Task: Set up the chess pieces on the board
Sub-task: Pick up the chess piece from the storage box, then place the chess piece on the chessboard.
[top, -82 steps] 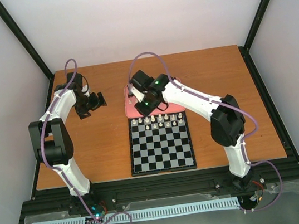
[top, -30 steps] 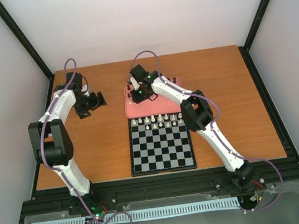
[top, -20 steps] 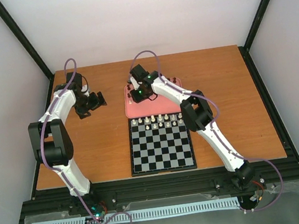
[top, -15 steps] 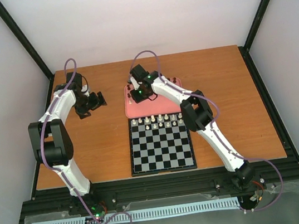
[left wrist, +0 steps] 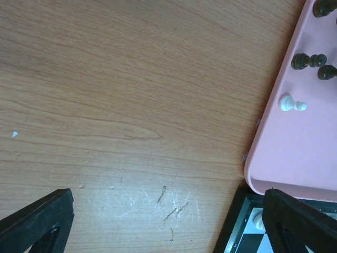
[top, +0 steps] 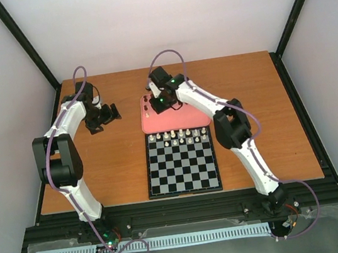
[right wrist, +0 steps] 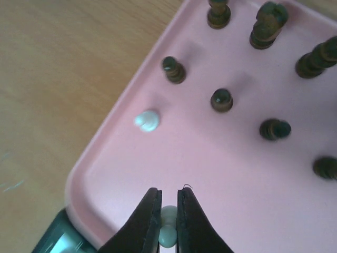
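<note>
My right gripper (right wrist: 168, 197) is shut on a cream-white chess piece (right wrist: 168, 224) and holds it above the pink tray (right wrist: 231, 174). In the top view it (top: 152, 108) hangs over the tray's left part. Another cream-white piece (right wrist: 147, 120) and several dark pieces (right wrist: 221, 99) stand in the tray. The checkered board (top: 182, 162) lies in front of the tray, with a row of cream-white pieces (top: 177, 136) along its far edge. My left gripper (top: 111, 114) is open and empty over bare table left of the tray; its black fingers (left wrist: 37, 219) show at the bottom corners.
The pink tray (top: 174, 120) touches the board's far edge. In the left wrist view the tray's corner (left wrist: 274, 158) and the board's corner (left wrist: 237, 232) are at the right. Black frame posts stand at the table's back corners.
My right gripper closed on a cream-white piece in the tray and has lifted it. The right arm's elbow swung left. The left arm has not moved.
</note>
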Robot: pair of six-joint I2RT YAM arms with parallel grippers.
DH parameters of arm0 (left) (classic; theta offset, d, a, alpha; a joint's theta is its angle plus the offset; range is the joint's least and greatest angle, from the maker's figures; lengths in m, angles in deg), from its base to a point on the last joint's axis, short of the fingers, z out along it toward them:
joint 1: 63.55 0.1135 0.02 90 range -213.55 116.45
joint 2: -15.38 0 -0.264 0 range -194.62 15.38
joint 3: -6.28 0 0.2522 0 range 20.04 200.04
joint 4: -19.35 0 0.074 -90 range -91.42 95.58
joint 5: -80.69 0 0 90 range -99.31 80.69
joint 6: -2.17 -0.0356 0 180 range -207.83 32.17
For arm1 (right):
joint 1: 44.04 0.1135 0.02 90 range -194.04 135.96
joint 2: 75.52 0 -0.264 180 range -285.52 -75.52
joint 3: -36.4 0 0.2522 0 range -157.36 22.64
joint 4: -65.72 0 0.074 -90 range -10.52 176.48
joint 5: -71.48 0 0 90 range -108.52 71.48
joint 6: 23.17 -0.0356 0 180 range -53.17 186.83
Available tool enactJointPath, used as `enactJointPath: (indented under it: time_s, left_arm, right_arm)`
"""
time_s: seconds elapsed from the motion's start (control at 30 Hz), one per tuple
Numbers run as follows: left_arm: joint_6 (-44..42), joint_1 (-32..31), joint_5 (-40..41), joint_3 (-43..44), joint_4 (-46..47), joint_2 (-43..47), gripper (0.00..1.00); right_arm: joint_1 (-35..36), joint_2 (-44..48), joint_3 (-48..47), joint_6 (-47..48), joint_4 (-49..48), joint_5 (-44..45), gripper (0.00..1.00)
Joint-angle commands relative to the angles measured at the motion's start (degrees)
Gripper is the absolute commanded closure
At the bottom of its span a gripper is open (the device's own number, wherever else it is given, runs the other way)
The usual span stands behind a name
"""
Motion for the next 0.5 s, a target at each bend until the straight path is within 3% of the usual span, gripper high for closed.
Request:
enactJointPath:
  time_s: [0.0, 0.47]
  left_arm:
    - [0.4, -0.1, 0.1, 2.9, -0.2, -0.3, 0.0]
    - [0.5, -0.1, 0.8, 0.8, 0.6, 1.4, 0.0]
  right_arm:
    - [2.4, 13.5, 8.8, 2.6, 0.0, -0.9, 0.94]
    - [11.6, 26.4, 34.5, 3.5, -7.3, 1.9, 0.94]
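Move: The right hand already holds a white pawn about 4 cm above its spot in the pink storage box. The empty pawn-row square it is taken to lies some 13 cm back, 2 cm left and 5 cm below. The nearest placed pawn stands about 3 cm to the right of that square, and the white back-row piece about 3 cm beyond it. The box's last white pawn is 2 cm ahead and 5 cm left of the right hand. From the left hand, the square is roughly 8 cm back and 18 cm right. The right hand swings back quickly by some 15 cm, keeping the white pawn pinched between its fingertips, from over the storage box towards the empty square beside the placed white pawns. It arcs on the way, climbing about 9 cm and then sinking some 5 cm over the board, while the wrist turns roughly 15 degrees counter-clockwise. ##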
